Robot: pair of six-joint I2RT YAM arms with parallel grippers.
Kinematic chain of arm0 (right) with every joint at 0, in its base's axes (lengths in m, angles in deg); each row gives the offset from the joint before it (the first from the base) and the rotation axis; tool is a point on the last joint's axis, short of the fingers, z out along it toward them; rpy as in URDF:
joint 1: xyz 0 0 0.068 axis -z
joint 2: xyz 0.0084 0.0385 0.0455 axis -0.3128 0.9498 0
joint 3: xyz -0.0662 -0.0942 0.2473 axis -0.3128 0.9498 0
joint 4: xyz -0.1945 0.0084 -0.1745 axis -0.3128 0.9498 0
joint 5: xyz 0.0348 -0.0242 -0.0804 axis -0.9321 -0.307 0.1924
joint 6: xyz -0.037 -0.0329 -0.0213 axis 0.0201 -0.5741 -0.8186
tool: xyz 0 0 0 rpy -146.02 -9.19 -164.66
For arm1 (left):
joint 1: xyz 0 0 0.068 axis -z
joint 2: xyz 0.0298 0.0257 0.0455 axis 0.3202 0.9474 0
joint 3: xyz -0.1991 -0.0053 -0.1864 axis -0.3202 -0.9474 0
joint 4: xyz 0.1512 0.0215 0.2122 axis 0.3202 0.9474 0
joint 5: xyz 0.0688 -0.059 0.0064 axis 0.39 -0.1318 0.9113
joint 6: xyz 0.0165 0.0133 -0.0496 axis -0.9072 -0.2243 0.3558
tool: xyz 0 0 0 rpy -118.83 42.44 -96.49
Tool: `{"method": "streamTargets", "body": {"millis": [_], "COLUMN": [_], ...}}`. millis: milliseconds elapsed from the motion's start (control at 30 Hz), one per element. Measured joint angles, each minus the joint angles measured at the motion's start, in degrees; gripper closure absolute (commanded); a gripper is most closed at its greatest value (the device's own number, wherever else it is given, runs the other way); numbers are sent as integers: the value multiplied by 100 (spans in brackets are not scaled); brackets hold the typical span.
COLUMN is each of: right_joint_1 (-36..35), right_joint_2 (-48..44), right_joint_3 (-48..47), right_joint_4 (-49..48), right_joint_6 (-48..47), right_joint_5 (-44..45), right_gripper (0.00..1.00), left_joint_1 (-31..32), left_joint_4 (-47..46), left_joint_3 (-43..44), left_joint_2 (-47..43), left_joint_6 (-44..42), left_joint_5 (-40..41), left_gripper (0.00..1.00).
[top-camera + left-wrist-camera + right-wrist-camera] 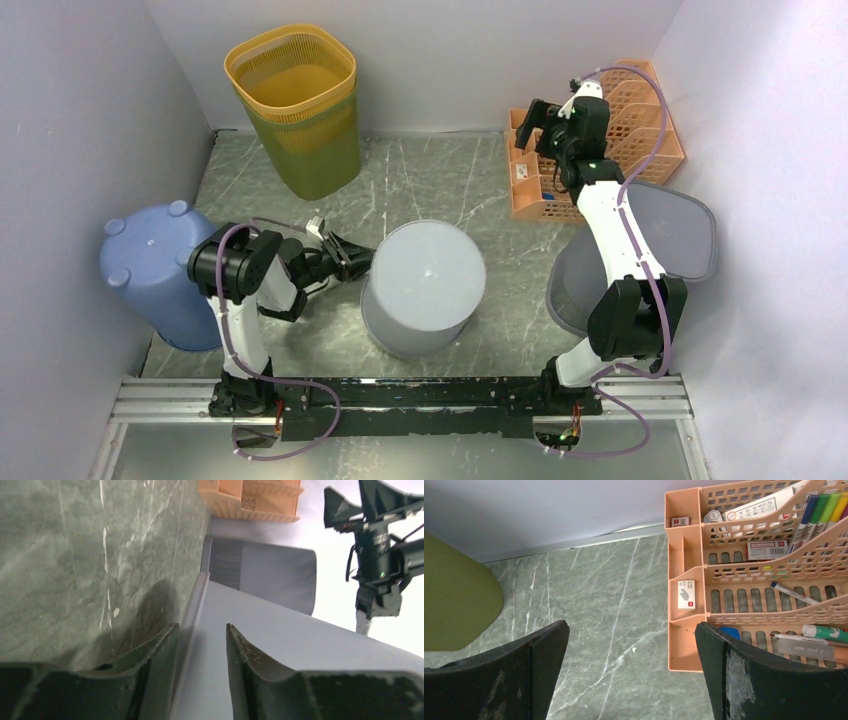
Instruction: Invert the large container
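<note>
The large grey container (425, 285) stands mid-table with its closed bottom facing up and its wider rim on the marble. My left gripper (352, 258) is at its left side, low near the rim. In the left wrist view the grey wall (280, 645) fills the lower right. The left gripper (202, 625) has its fingers apart, the container's rim edge (197, 600) running between them with a gap on each side. My right gripper (540, 125) hangs wide open and empty at the back right, and the right wrist view shows it (631, 624) above the edge of the orange desk organizer.
An upturned blue bin (155, 270) sits beside the left arm. A yellow-green mesh basket (300, 110) stands at the back left. An orange desk organizer (620, 130) with pens fills the back right corner. A grey mesh bin (690, 230) lies behind the right arm.
</note>
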Motion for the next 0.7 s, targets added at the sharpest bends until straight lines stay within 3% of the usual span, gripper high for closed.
{"method": "streamTargets", "body": {"millis": [67, 367, 600, 700], "right_joint_1": [0, 4, 7, 7], "right_joint_2": [2, 0, -28, -63], "right_joint_3": [26, 28, 28, 28], "right_joint_4": [-9, -9, 0, 26], "right_joint_6": [7, 9, 15, 35], "right_joint_5": [-13, -90, -199, -258], "right_gripper": [0, 0, 0, 0], "left_joint_1": [-15, -46, -46, -48], "left_joint_4": [11, 1213, 3204, 4535], "left_joint_3": [-28, 240, 459, 728], "left_joint_2": [-28, -1241, -2411, -3053], "left_joint_6": [-315, -1746, -2848, -3390], "left_joint_5": [-144, -297, -103, 262], "left_gripper": [37, 35, 33, 32]}}
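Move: The large container, already bottom-up but leaning a little to the right, has its middle about 9 cm to the left hand's right, 6 cm back and 7 cm above; its near rim lies between the already parting fingers. The yellow bin stands some 20 cm ahead and 10 cm left of that hand, the blue container roughly 31 cm left and 7 cm back. From the right hand, the large container is about 24 cm back, 22 cm left and 14 cm lower. The large container's rim is let go: the left fingers open further, from about half to two-thirds, while the hand rises some 5 cm beside the container's wall after a tiny draw back. The wrist tips the fingers up about 20 degrees and rolls the hand's left side up by about as much. Whether a finger still brushes the wall can't be seen. ##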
